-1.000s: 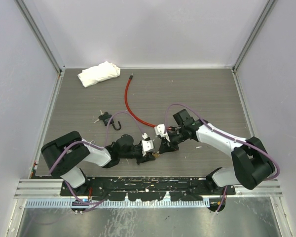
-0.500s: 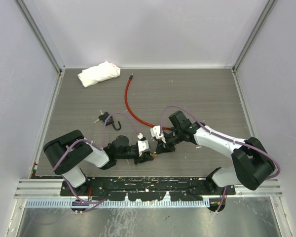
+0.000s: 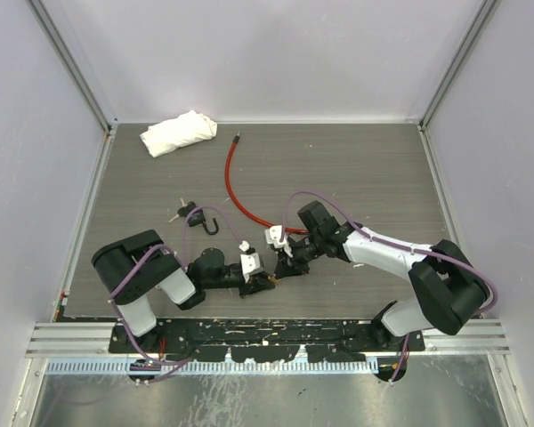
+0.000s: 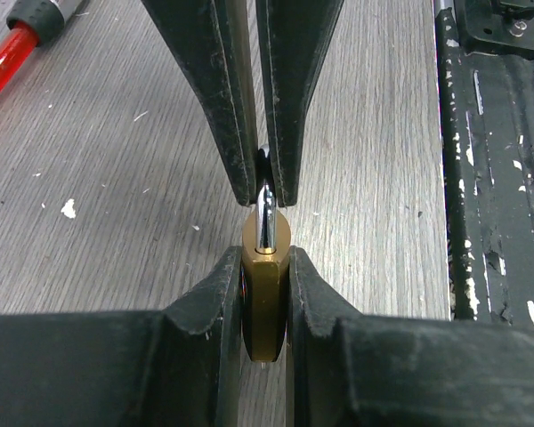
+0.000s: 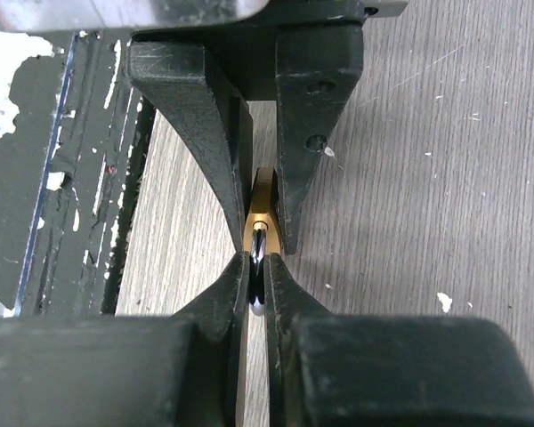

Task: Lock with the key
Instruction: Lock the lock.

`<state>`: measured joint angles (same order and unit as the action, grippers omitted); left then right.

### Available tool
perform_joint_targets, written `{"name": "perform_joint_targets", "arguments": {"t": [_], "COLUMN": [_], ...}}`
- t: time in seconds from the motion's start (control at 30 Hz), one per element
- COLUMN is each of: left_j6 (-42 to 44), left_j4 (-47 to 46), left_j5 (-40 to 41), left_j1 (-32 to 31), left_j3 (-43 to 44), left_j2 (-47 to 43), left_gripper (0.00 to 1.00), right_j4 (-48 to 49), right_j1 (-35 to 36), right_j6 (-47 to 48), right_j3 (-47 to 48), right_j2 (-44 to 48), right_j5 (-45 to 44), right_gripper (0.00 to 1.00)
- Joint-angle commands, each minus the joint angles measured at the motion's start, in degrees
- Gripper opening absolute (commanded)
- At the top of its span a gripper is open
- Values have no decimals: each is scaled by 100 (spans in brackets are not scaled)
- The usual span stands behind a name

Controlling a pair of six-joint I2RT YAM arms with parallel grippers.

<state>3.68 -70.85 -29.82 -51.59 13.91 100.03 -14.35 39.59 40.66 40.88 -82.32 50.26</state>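
Observation:
A brass padlock [image 4: 265, 298] stands clamped between the fingers of my left gripper [image 4: 265, 263], low over the table near its front edge. The padlock's silver shackle sticks out from its body. My right gripper [image 5: 257, 267] is shut on the shackle, facing the left gripper tip to tip. In the right wrist view the padlock's body shows just beyond the shackle. From above, the two grippers meet at the padlock [image 3: 270, 281], left gripper [image 3: 262, 278] and right gripper [image 3: 282, 266].
A red cable [image 3: 232, 149] curves across the table's middle, ending near the right arm; its black end [image 4: 37, 11] shows in the left wrist view. A black hook with small keys [image 3: 194, 216] lies at left, and a white cloth [image 3: 179, 132] at the back left. A black rail [image 4: 494, 160] edges the front.
Both grippers have shifted together to the left, carrying the padlock with them. Both grips are unchanged.

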Motion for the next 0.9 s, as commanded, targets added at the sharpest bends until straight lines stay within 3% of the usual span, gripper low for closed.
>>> {"name": "perform_joint_targets", "arguments": {"t": [0.0,0.2,0.27,0.3,0.47,0.53,0.63,0.77,0.87], "left_j6": [122,-216,-503,-627,-1380,-1629,-1857,-2037,-2181], "left_j4": [411,154,324,470,900,960,1246,2086,2743], "left_j5": [451,757,752,694,658,728,813,1145,1448], "left_j1": [-55,-8,-1,-4,-2,0,-4,-2,-2], "left_j3": [138,22,87,149,421,431,415,385,305], "left_j2": [352,122,-108,-225,-737,-971,-1522,-2366,-3109], "left_gripper": [0,0,6,12,61,74,82,87,97], "right_j4": [626,321,182,107,-50,-131,-421,-1034,-1368], "right_j1": [629,244,-37,-147,-567,-694,-912,-1107,-1221], "right_j6": [-199,-96,-10,43,120,162,248,601,767], "right_j3": [-318,-29,24,58,104,129,253,524,669], "right_j2": [-560,-311,-115,-30,360,465,534,572,603], "right_j5": [344,284,334,335,466,526,666,838,866], "right_gripper": [1,1,1,1,1,1,1,1,1]}}
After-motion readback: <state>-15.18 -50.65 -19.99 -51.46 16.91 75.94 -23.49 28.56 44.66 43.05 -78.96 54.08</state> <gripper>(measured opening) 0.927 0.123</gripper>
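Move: The brass lock sits between the two grippers: its body is already pinched in the left fingers, right at the left hand point, and lies some 2 cm to the left and 1 cm below the right hand point, with the right fingers on the shackle. The red hose's metal end lies about 12 cm ahead and 12 cm right of the left hand, and the black padlock about 15 cm ahead and 18 cm left of that hand. Up and off goes the left hand: after holding the brass body against the shackle a moment longer, it spreads its fingers wide, lets go and rises about 8 cm, edging slightly forward and turning some 15 degrees. The right hand keeps its shut grip on the shackle and draws the lock right and forward, about 5 cm in all, rising a little. ##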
